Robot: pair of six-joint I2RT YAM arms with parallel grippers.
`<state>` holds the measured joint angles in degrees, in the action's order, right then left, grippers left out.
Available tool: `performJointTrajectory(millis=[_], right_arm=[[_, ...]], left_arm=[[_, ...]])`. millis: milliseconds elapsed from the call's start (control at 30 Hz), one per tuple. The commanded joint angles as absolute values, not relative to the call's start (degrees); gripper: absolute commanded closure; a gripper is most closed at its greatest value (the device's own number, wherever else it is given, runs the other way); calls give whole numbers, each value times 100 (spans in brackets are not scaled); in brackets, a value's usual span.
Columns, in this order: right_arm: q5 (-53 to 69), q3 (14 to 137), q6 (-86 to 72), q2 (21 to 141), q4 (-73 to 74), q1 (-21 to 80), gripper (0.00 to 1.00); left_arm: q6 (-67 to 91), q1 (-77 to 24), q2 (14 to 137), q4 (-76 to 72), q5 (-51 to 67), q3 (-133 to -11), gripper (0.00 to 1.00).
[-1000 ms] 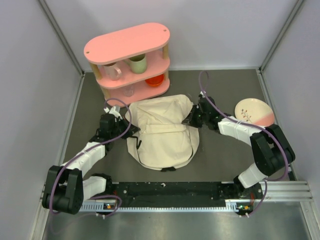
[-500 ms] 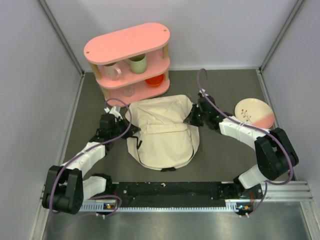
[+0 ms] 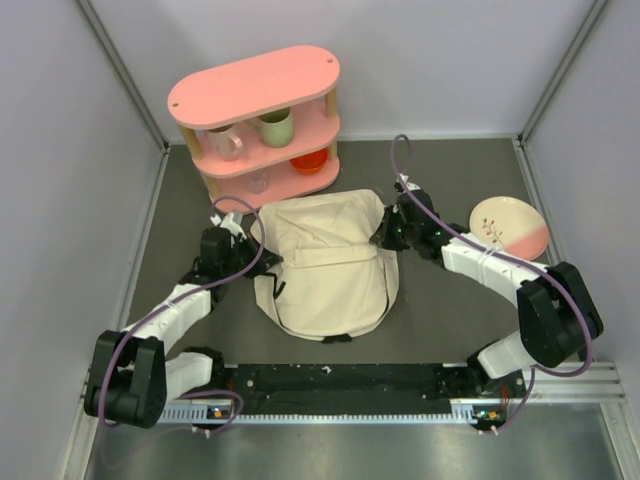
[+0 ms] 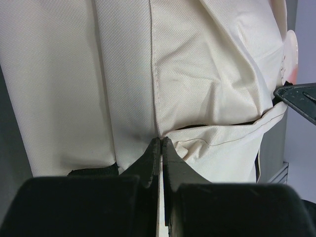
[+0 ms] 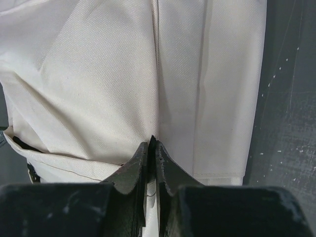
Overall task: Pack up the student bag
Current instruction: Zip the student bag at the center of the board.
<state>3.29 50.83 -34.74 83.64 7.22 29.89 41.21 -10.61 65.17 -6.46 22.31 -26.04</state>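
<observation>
The cream student bag lies flat in the middle of the table, its rounded end toward the arm bases. At the bag's left edge my left gripper is shut, and in the left wrist view its fingertips pinch a fold of cream fabric beside a seam. Over at the upper right edge my right gripper is shut too; the right wrist view shows its tips nipping the cloth at a seam. The bag's fabric fills most of both wrist views.
A pink two-tier shelf stands behind the bag, holding mugs and an orange bowl. A pink-and-cream plate lies at the right, close to the right forearm. Grey walls close in the left, right and back sides.
My right gripper has closed onto the bag's right edge, and the right arm has shifted slightly toward the back. The left arm and the bag have stayed put.
</observation>
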Motion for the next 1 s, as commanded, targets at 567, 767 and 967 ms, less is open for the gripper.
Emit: performJointTrajectory(millis=[567,767,967], right_arm=[[369,5440,-3208,8323,598,2883,68],[413,5414,-3357,8376,606,2892,66],[685,5441,-3489,8552,563,2883,70]], left_arm=[[3982,-1011,6521,-633,2118,-2610,100],[3981,-1011,6504,-624,2109,-2593,100],[3981,-1011,6504,-624,2118,-2575,100]])
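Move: The black zip tab is already between the right fingertips, at the right end of the pocket lip. The lip's middle lies about 10 cm to the right hand's left and some 3 cm back, and the black bottom strap roughly 22 cm back, 8 cm left and 5 cm lower. From the left hand, shut on the bag's left edge, the zip tab is some 21 cm right and 4 cm farther out, at about the same height. Open the right gripper to about a third and release the zip tab and cloth pinched in it, staying right over them. Let the hand shift forward and right by about 1 cm as the fingers part, then ease back almost to where it started, with next to no turn. Keep the left gripper shut and still on the bag's left edge. ##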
